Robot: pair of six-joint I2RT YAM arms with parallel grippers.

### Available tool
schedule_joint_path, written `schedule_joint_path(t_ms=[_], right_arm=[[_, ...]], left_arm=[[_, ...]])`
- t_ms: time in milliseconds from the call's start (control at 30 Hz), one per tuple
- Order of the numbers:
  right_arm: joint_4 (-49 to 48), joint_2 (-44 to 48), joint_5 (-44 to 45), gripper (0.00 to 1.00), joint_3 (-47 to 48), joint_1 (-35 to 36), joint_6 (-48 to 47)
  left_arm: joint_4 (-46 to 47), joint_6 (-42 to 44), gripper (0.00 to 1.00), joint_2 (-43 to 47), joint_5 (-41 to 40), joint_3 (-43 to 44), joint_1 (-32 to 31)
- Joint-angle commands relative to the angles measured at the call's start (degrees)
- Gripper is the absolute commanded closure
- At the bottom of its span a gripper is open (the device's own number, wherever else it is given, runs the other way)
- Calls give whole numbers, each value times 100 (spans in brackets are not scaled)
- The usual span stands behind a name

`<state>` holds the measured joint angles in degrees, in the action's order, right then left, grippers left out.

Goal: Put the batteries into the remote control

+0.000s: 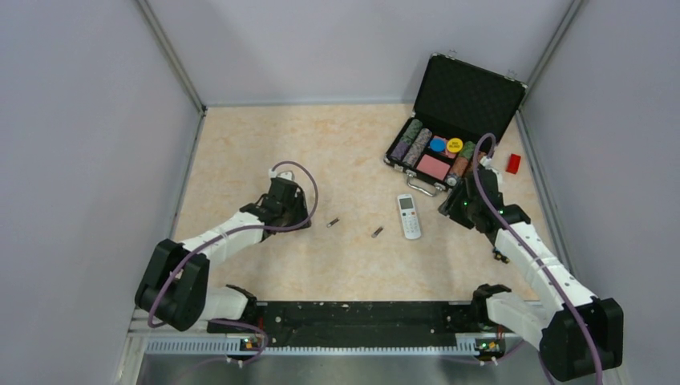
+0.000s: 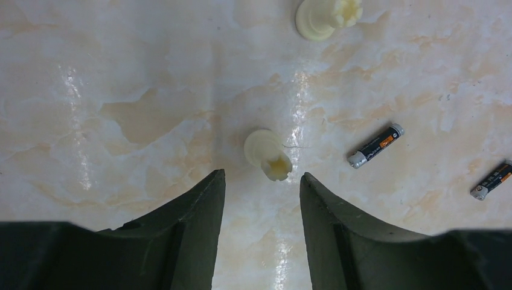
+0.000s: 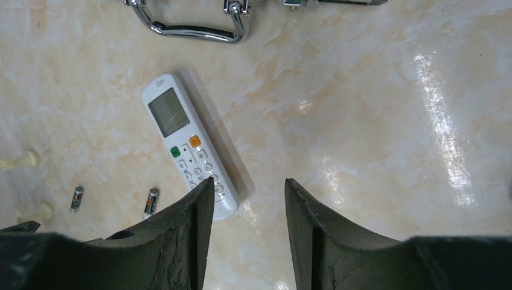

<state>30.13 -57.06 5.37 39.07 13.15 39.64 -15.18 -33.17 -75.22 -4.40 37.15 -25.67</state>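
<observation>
The white remote control lies face up near the table's middle right, its screen end toward the case; the right wrist view shows it too. Two dark batteries lie apart on the table to its left. My left gripper stands open left of the batteries, with nothing between its fingers. A cream peg lies just ahead of the left gripper. My right gripper hangs open just right of the remote, empty.
An open black case of poker chips stands at the back right, its chrome handle toward the remote. A red block sits beside it. Another peg lies farther off. Grey walls close three sides.
</observation>
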Motion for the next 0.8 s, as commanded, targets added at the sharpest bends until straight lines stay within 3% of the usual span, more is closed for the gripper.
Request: schedule_joint_path(t_ms=[0, 200, 333, 567, 767], right_arm=[[-43, -65, -167, 54, -37, 117, 45], [-42, -90, -126, 54, -75, 113, 85], [-59, -137, -98, 54, -92, 112, 106], [-75, -186, -78, 55, -140, 117, 181], [-64, -136, -66, 55, -187, 118, 248]], left_arm=[[446, -133, 46, -98, -28, -54, -51], [517, -173, 49, 93, 57, -422, -208], [729, -345, 64, 70, -5, -583, -343], [1073, -742, 80, -403, -896, -542, -511], [1024, -924, 85, -941, -1586, -308, -544]])
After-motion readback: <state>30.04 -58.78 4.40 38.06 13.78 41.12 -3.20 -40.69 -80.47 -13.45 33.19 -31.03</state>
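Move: Almost straight below the left hand stands the nearer cream chess piece, about 1 cm ahead and some 3 cm down. The other cream piece stands about 8 cm ahead and 4 cm to the right of this hand; the nearer battery lies roughly 8 cm to its right, about level with it. From the right hand the nearer piece is some 40 cm to the left, about 1 cm ahead and 9 cm lower. Sinking about 2 cm while drawing back nearly as far, the left hand drops in behind the nearer chess piece, easing a little to the right and closing its half-open fingers almost shut. It then turns around and travels about 3 cm forward at that low height, pushing the piece ahead with the fingertips towards the other piece, as the wrist turns slightly counter-clockwise. ##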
